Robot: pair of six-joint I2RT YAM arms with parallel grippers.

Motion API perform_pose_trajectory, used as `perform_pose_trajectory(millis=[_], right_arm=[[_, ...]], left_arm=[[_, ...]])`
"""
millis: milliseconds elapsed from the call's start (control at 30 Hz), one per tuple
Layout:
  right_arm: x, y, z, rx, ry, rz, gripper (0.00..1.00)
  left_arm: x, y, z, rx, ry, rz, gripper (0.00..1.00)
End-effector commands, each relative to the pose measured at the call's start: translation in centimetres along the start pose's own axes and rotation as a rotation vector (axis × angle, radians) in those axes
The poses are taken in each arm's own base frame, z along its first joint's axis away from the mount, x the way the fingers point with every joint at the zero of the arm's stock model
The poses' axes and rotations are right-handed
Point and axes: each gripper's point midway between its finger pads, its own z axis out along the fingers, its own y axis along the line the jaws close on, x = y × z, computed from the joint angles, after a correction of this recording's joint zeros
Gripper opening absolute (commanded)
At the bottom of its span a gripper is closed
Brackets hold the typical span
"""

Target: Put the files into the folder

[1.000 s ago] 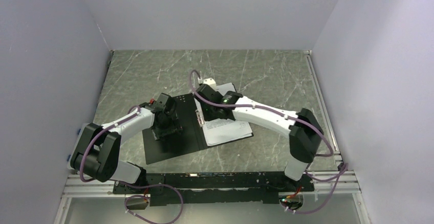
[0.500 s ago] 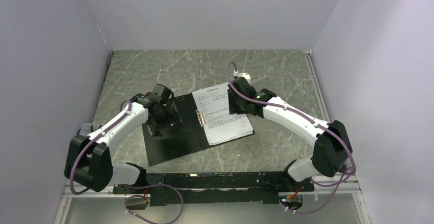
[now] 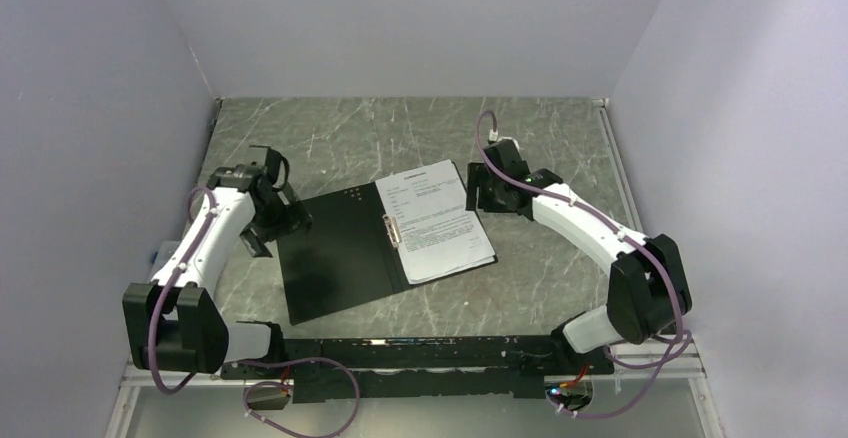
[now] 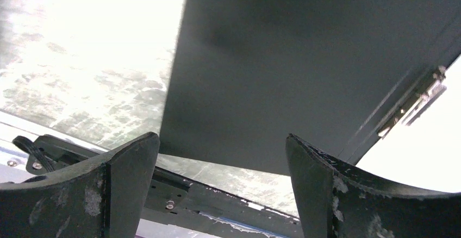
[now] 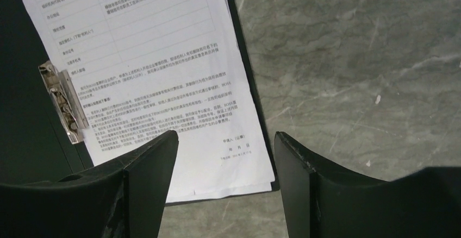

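The folder lies open on the table, black inside up, with its metal clip at the spine. The files, white sheets with black text, lie on its right half. In the right wrist view the files and clip show clearly. In the left wrist view the black left half of the folder and the clip show. My left gripper is open and empty at the folder's far left corner. My right gripper is open and empty just right of the files' far edge.
The grey marbled table is walled at the back and both sides. A black mounting rail runs along the near edge. Metal rails line the table's right side.
Both arms have drawn back from the folder's middle: the left gripper moved left to the folder's far left corner, the right gripper moved right off the files. The files now lie uncovered.
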Motion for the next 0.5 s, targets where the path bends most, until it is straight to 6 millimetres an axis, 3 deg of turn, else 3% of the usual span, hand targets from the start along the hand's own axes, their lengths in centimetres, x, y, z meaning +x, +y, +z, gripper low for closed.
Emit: perform_pose_trajectory(millis=[0,200,467], right_arm=[[-1.2,1.0,0.9,-0.071,-0.021,0.001,0.7],[-0.7,6.4,-0.2,-0.309,0.013,-0.029,0.7],[1.3,13.7,0.4,-0.326,0.048,-0.178,0.69]], left_arm=[[-1.5,1.9,-0.1,-0.009,0.025,-0.047,0.93],[-2.4,3.7,1.5,0.033,0.071,-0.176,0.93],[-3.1,3.7,2.0,0.058,0.08,-0.214,0.93]])
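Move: To the right hand's left, about 21 cm off and 4 cm nearer the base, sits the folder's metal clip, some 11 cm lower; the files' middle is about 11 cm left and 2 cm back. From the left hand, the left cover's outer edge runs about 11 cm below, its middle 2 cm left and 3 cm back. The left cover's middle is 10 cm right of that hand and level with it, the clip 24 cm right and 6 cm ahead. Sweeping left over the files towards the clip, the right hand travels about 10 cm at nearly constant height, easing back slightly and turning counter-clockwise, fingers still part open. The left hand, wide open, slides 5 cm left out across the cover's outer edge, sinks a little, turns some 10 degrees counter-clockwise and comes to rest above the table; neither hand touches anything. ##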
